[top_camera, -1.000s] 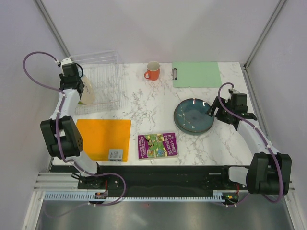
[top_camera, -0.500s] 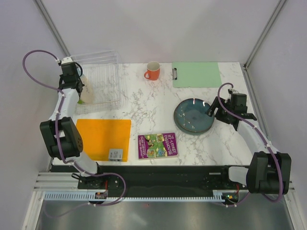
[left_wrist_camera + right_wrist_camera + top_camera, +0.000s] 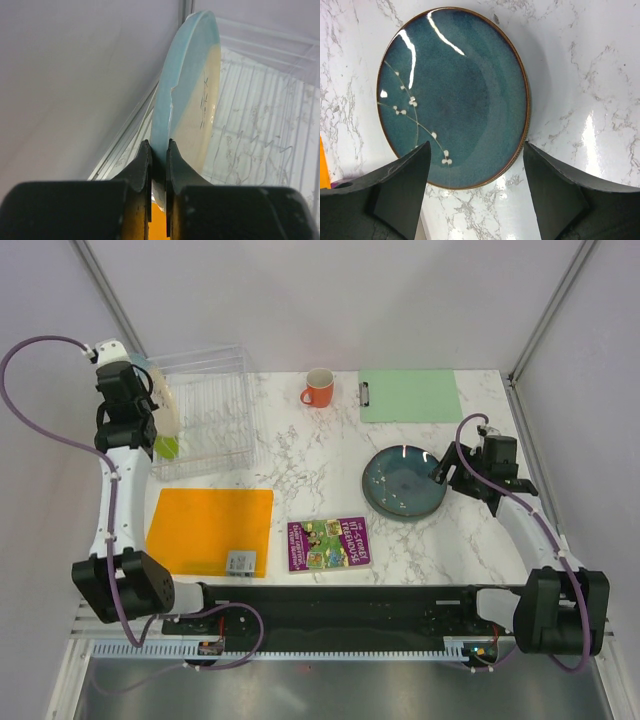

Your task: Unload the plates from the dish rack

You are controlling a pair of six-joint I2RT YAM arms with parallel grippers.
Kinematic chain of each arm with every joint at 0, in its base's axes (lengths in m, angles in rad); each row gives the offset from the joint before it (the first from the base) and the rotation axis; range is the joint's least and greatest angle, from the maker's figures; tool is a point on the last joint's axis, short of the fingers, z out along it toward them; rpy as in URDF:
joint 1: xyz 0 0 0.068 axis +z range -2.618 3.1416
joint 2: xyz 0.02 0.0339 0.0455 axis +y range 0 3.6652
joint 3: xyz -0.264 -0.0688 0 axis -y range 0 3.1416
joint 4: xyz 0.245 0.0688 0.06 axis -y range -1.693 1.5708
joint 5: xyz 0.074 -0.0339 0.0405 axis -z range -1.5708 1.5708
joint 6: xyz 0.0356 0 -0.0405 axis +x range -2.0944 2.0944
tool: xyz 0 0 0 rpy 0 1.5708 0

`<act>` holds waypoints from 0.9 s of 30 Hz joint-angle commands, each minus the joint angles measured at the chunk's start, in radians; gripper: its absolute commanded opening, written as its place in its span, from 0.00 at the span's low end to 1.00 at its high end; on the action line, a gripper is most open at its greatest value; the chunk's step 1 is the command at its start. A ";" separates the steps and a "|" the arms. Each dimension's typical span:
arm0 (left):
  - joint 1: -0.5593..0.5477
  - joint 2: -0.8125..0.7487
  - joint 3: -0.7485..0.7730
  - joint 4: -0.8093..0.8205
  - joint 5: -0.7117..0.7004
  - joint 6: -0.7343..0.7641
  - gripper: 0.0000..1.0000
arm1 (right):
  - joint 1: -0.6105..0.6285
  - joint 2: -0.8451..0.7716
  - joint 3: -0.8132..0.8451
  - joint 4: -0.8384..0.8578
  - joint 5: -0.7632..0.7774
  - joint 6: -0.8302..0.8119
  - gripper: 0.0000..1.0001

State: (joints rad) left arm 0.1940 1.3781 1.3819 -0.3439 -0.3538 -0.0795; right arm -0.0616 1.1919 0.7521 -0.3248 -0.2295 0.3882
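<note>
My left gripper [image 3: 150, 422] is shut on the rim of a cream-and-light-blue plate [image 3: 166, 400] and holds it on edge above the left end of the white wire dish rack [image 3: 210, 415]. The left wrist view shows the rim of this plate [image 3: 190, 100] pinched between both fingers [image 3: 140, 165], with the rack [image 3: 260, 130] below. A small lime green plate [image 3: 167, 448] stands in the rack. A dark teal plate [image 3: 405, 482] lies flat on the table. My right gripper [image 3: 446, 472] is open at its right rim; the right wrist view shows the teal plate [image 3: 452, 95] beyond my right gripper [image 3: 476, 148].
An orange mug [image 3: 319, 388] and a green clipboard [image 3: 409, 395] sit at the back of the marble table [image 3: 300, 460]. An orange mat [image 3: 205, 525] with a small card [image 3: 240, 562] lies in front of the rack. A picture book [image 3: 329, 543] lies near the front middle.
My left gripper closed on the cream-and-blue plate and raised it out of the rack, up and to the left. The right arm has barely moved.
</note>
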 commanded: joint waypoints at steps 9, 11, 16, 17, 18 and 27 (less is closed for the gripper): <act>-0.005 -0.304 -0.065 0.002 0.504 -0.270 0.02 | 0.006 -0.159 0.061 0.058 -0.270 0.046 0.83; -0.010 -0.327 -0.104 0.005 0.646 -0.349 0.02 | 0.012 -0.172 0.058 0.082 -0.310 0.076 0.83; -0.045 -0.399 -0.259 0.100 0.860 -0.486 0.02 | 0.054 -0.196 0.021 0.216 -0.358 0.198 0.84; -0.065 -0.413 -0.282 0.114 0.869 -0.521 0.02 | 0.113 -0.201 0.016 0.227 -0.325 0.213 0.84; -0.074 -0.427 -0.325 0.144 0.877 -0.534 0.02 | 0.138 -0.224 0.007 0.262 -0.291 0.234 0.84; -0.183 -0.510 -0.489 0.275 0.946 -0.671 0.02 | 0.384 -0.124 -0.010 0.469 -0.215 0.353 0.85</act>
State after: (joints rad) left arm 0.0460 0.9386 0.8989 -0.3351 0.4885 -0.5938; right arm 0.2527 1.0126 0.7383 -0.0006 -0.4786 0.6708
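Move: The blue-and-cream plate is already clear in the left hand's grip; the dark blue plate stack it is bound for lies roughly 67 cm to that hand's right, 4 cm back and 30 cm below. From the left hand, the dish rack's middle is 12 cm ahead and 7 cm right, the orange mat 21 cm back and 14 cm right, both well below. The stack is about 5 cm ahead, 7 cm left and 10 cm below the right hand. The blue-and-cream plate, still pinched by its rim, is carried by the left hand away from the rack towards the stack and the right hand: about 23 cm right and 10 cm back, rising a little and then sinking, while the wrist swings clockwise and rolls its left side down. The right hand, fingers still wide open, comes to meet the plate, going left and up off the stack and tipping its fingers up and round to the left. ##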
